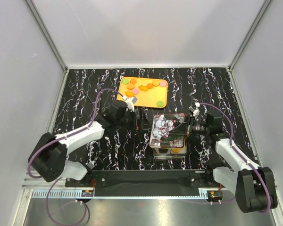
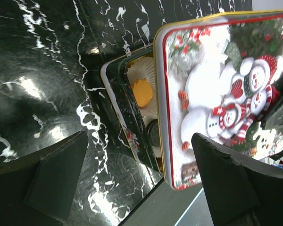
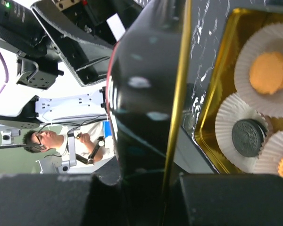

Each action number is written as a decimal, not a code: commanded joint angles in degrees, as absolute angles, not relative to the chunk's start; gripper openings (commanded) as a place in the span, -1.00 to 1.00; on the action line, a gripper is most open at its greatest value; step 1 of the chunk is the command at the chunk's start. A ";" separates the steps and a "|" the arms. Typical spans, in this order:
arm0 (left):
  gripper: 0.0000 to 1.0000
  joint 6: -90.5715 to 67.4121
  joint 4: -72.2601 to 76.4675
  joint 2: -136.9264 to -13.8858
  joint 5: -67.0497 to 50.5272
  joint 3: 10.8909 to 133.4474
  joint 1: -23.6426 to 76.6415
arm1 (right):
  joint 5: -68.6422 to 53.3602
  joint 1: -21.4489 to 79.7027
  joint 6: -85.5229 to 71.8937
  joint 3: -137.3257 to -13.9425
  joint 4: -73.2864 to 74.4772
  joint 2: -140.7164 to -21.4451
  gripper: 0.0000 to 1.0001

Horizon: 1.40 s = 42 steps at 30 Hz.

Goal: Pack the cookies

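Several cookies (image 1: 143,87) in orange, pink and green lie on an orange tray (image 1: 151,98) at the back. In the middle stands an open tin (image 1: 170,149) with white paper cups; they hold an orange cookie (image 3: 270,71) and a black cookie (image 3: 248,137). My right gripper (image 1: 187,126) is shut on the edge of the snowman-printed tin lid (image 1: 167,126) and holds it tilted over the tin. The lid's gold rim (image 3: 179,94) runs between its fingers. My left gripper (image 1: 140,118) is open just left of the tin, with nothing between its fingers.
The tin (image 2: 118,103) sits near the front edge of the black marble tabletop (image 1: 85,94), with the metal rail of the arm bases just in front of it. White walls close in the table on three sides.
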State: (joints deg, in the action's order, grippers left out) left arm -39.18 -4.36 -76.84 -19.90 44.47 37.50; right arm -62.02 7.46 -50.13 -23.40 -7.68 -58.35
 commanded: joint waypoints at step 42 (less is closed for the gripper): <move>0.90 -45.79 15.82 -89.03 -26.10 44.21 46.49 | -58.98 4.75 -41.76 -24.16 2.89 -64.07 -0.10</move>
State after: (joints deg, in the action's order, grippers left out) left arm -45.60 12.32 -88.60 -25.54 43.03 46.00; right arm -60.29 5.50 -44.29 -21.67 -0.99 -64.75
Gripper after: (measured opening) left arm 0.954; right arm 0.440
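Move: From the right gripper, which already pinches the lid near its right side, the tin's middle lies about 11 cm below, 3 cm to the left and 2 cm back; the lid's middle is some 3 cm left and 1 cm ahead. From the empty, open left gripper, the lid's middle is around 11 cm to the right, 1 cm back and about level. The orange cookie tray lies roughly 17 cm straight ahead of the left gripper and 10 cm lower. Lower the lid onto the tin with the right gripper, about 5 cm nearly straight down, rolling slightly so its far side dips, and start to open those fingers as it gets low. Meanwhile bring the left gripper some 7 cm right, easing back and down, up to the lid's left edge with fingers kept wide open and turning slightly clockwise. ##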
